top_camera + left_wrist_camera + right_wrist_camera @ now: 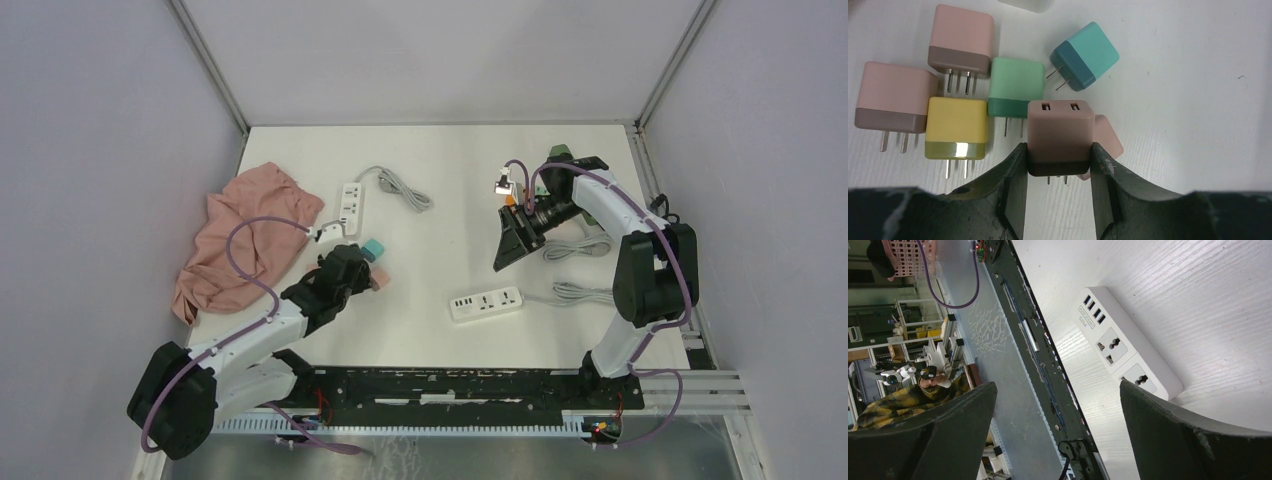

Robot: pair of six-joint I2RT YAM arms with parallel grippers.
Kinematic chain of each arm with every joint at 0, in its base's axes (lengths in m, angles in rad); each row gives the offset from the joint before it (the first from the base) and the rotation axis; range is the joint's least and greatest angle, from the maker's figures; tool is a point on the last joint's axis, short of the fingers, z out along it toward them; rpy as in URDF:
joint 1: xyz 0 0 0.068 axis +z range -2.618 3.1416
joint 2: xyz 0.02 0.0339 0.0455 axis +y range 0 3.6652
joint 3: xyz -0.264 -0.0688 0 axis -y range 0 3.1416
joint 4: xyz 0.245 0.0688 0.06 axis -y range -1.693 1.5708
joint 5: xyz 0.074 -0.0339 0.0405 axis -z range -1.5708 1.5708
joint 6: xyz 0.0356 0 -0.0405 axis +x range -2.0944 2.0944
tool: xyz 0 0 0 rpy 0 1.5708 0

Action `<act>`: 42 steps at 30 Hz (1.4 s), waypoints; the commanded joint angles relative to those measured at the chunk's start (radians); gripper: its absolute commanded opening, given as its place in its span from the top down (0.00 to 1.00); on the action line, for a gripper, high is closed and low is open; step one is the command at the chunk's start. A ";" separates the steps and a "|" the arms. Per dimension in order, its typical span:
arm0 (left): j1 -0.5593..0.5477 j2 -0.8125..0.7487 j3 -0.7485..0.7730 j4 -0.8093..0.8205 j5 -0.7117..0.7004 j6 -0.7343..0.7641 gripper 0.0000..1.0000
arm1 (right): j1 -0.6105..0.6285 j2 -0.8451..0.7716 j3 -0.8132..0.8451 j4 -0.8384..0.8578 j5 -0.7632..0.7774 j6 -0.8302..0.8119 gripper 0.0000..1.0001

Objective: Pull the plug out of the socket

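Note:
My left gripper (1058, 155) is shut on a pink plug with a brown base (1060, 132). It holds the plug by its sides just above the table, prongs pointing back at the wrist. In the top view the left gripper (360, 262) hovers beside a small cluster of plugs, below a white socket strip (350, 203). A second white socket strip (486, 303) lies at centre right, and its sockets (1128, 347) show nothing plugged in. My right gripper (1058, 386) hangs open and empty above the table (515, 240).
Loose plugs lie under the left gripper: teal (1085, 55), green (1015, 87), yellow (956, 127), two pink (960, 37) and another pink one partly under the held plug (1108, 135). A pink cloth (250, 235) lies at the left. Grey coiled cords (575, 248) sit at the right.

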 commanded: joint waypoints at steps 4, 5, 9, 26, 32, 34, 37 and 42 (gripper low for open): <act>0.005 -0.006 0.051 0.003 -0.060 -0.050 0.53 | -0.005 0.000 0.027 -0.015 -0.021 -0.020 0.00; 0.005 -0.008 0.051 0.002 -0.061 -0.050 0.51 | -0.006 0.000 0.027 -0.017 -0.022 -0.020 0.00; 0.005 -0.015 0.049 -0.002 -0.065 -0.053 0.41 | -0.005 0.001 0.028 -0.018 -0.023 -0.021 0.00; 0.006 -0.058 0.098 -0.065 -0.037 -0.067 0.23 | -0.009 -0.001 0.031 -0.024 -0.024 -0.024 0.00; 0.005 -0.107 0.096 -0.037 0.045 -0.046 0.18 | -0.011 -0.003 0.032 -0.027 -0.025 -0.028 0.00; 0.004 -0.121 0.091 -0.018 0.079 -0.037 0.17 | -0.012 -0.004 0.032 -0.028 -0.025 -0.029 0.00; 0.006 -0.142 0.074 0.024 0.136 -0.024 0.17 | -0.014 -0.007 0.033 -0.031 -0.026 -0.032 0.00; 0.005 -0.174 0.039 0.107 0.229 -0.015 0.17 | -0.019 -0.007 0.035 -0.034 -0.027 -0.034 0.00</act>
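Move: My left hand is already down at the table with a pink plug between its fingers, over its resting spot. From it the green plug lies some 6 cm ahead. The other loose pink plug is about 6 cm to the right and 3 cm ahead, the teal plug 10 cm ahead and 5 cm right, the yellow one 3 cm ahead and 4 cm left. From my right hand the held plug is roughly 36 cm left, 3 cm back and 9 cm below. I open my left fingers and let go of the pink plug, keeping the hand almost still until its grip is off. Then, still widening them, I lift the hand about 6 cm straight up off the plug, drifting some 3 cm right towards the other pink plug's side, and roll the wrist a little so its left side dips. ##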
